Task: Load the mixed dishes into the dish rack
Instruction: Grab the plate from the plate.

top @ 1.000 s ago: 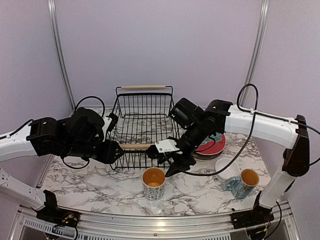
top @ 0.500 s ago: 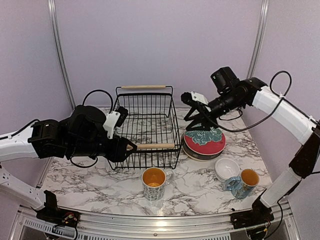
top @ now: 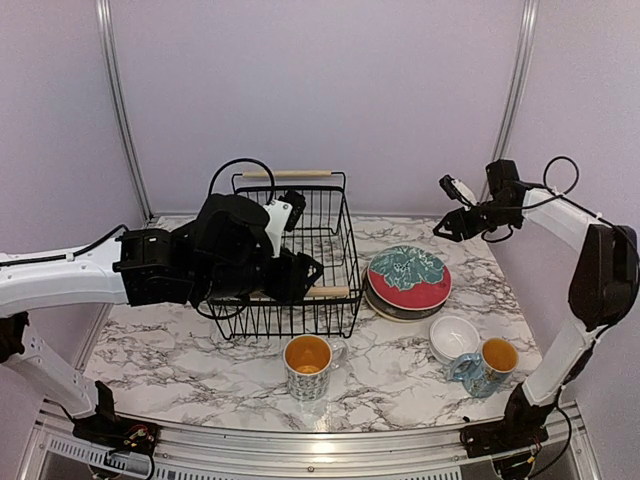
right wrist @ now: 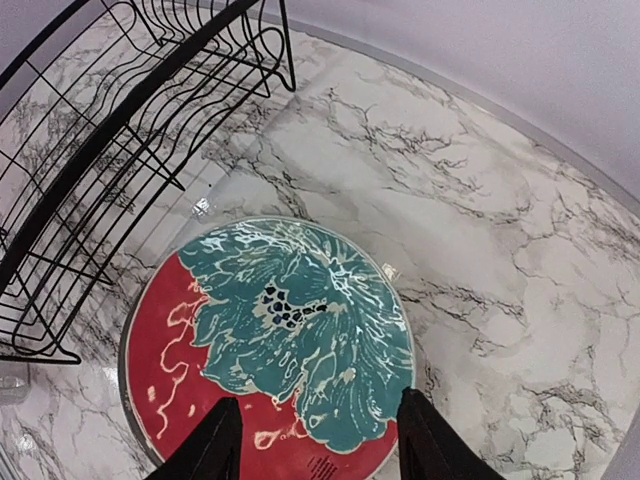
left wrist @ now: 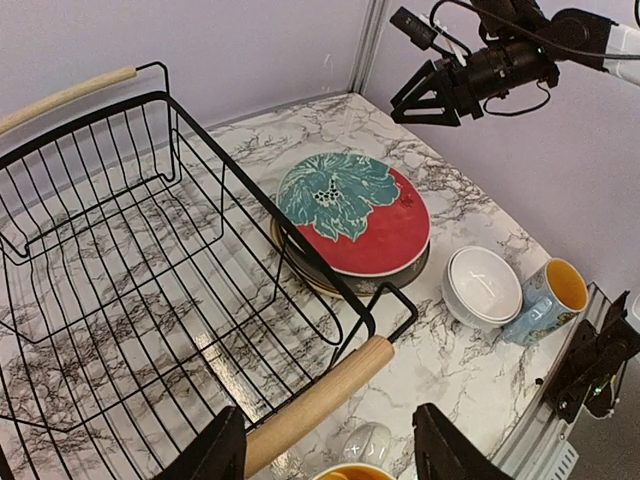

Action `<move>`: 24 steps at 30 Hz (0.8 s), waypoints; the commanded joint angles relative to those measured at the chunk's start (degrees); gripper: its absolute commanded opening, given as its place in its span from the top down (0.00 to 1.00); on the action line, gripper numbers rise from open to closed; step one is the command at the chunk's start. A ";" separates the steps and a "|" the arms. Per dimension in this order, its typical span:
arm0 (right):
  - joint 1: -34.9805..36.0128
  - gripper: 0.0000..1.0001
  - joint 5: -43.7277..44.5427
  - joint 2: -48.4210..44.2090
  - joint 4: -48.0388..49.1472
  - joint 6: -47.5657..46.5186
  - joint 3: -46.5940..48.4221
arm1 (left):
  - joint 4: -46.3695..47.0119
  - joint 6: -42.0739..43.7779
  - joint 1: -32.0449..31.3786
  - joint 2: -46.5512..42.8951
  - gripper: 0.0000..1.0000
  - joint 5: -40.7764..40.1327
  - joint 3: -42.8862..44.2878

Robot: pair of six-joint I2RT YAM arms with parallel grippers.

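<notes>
The dish rack (top: 345, 250) (left wrist: 150, 250), a black wire basket with wooden handles, stands mid-table with nothing inside. My left gripper (top: 303, 272) (left wrist: 330, 412) hovers open over its near handle (left wrist: 315, 400), holding nothing. To the rack's right, the red plate with a teal leaf (top: 410, 277) (left wrist: 355, 215) (right wrist: 270, 340) tops a stack of plates. My right gripper (top: 446, 226) (right wrist: 318, 400) hangs open behind that plate, empty. White bowls (top: 455, 335) (left wrist: 483, 285) sit nested beside one mug (top: 485, 365) (left wrist: 545, 300). Another mug (top: 308, 365) stands in front of the rack.
A dark plate rim (top: 385, 308) shows under the red plate. The marble table (top: 180, 370) ends at a metal rail along the front. Purple walls and two upright poles close the back. The right arm's cable loops near its wrist.
The right arm has moved from beside the front mug and swung back to the far right, behind the plates. The left arm has moved right over the rack's near handle, jaws wider.
</notes>
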 commanded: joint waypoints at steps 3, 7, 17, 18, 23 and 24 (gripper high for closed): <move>0.20 0.47 6.17 5.14 1.73 5.07 0.06 | 2.73 -2.43 4.86 0.34 0.39 -4.22 2.84; 0.24 0.46 8.19 7.80 0.89 5.46 0.23 | 5.02 -2.00 5.70 -0.11 0.38 -2.94 1.78; 0.19 0.48 10.14 13.31 -1.44 5.88 1.61 | 6.56 -2.37 5.80 0.45 0.38 -1.55 1.07; 0.22 0.48 10.28 13.96 -1.83 5.87 1.97 | 6.57 -2.34 5.80 0.54 0.38 -1.45 1.08; 0.22 0.49 10.48 16.05 -2.67 6.03 2.52 | 6.67 -2.33 5.82 0.46 0.38 -1.35 0.99; 0.20 0.49 10.71 16.31 -2.66 6.10 2.49 | 6.75 -2.35 5.89 0.40 0.38 -1.22 0.91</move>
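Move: The top red-and-teal plate of the stack lies about 19 cm below the right hand, its middle some 6 cm to the left and 2 cm farther out. The white bowls sit roughly 15 cm back and 1 cm to the right, about as far below; the dish rack's middle is some 34 cm left and 2 cm ahead. From the left hand the plate is about 22 cm ahead, 22 cm right and 26 cm lower. Towards the plate's right-hand rim the open right hand sinks about 12 cm, drifting slightly right while the wrist tips some 20 degrees further down, so the fingers come in close over the rim, one inside it and one near or beyond its edge. Meanwhile the left hand, open and empty, goes about 5 cm forward and 3 cm up over the rack's near handle, turning a little counter-clockwise. ##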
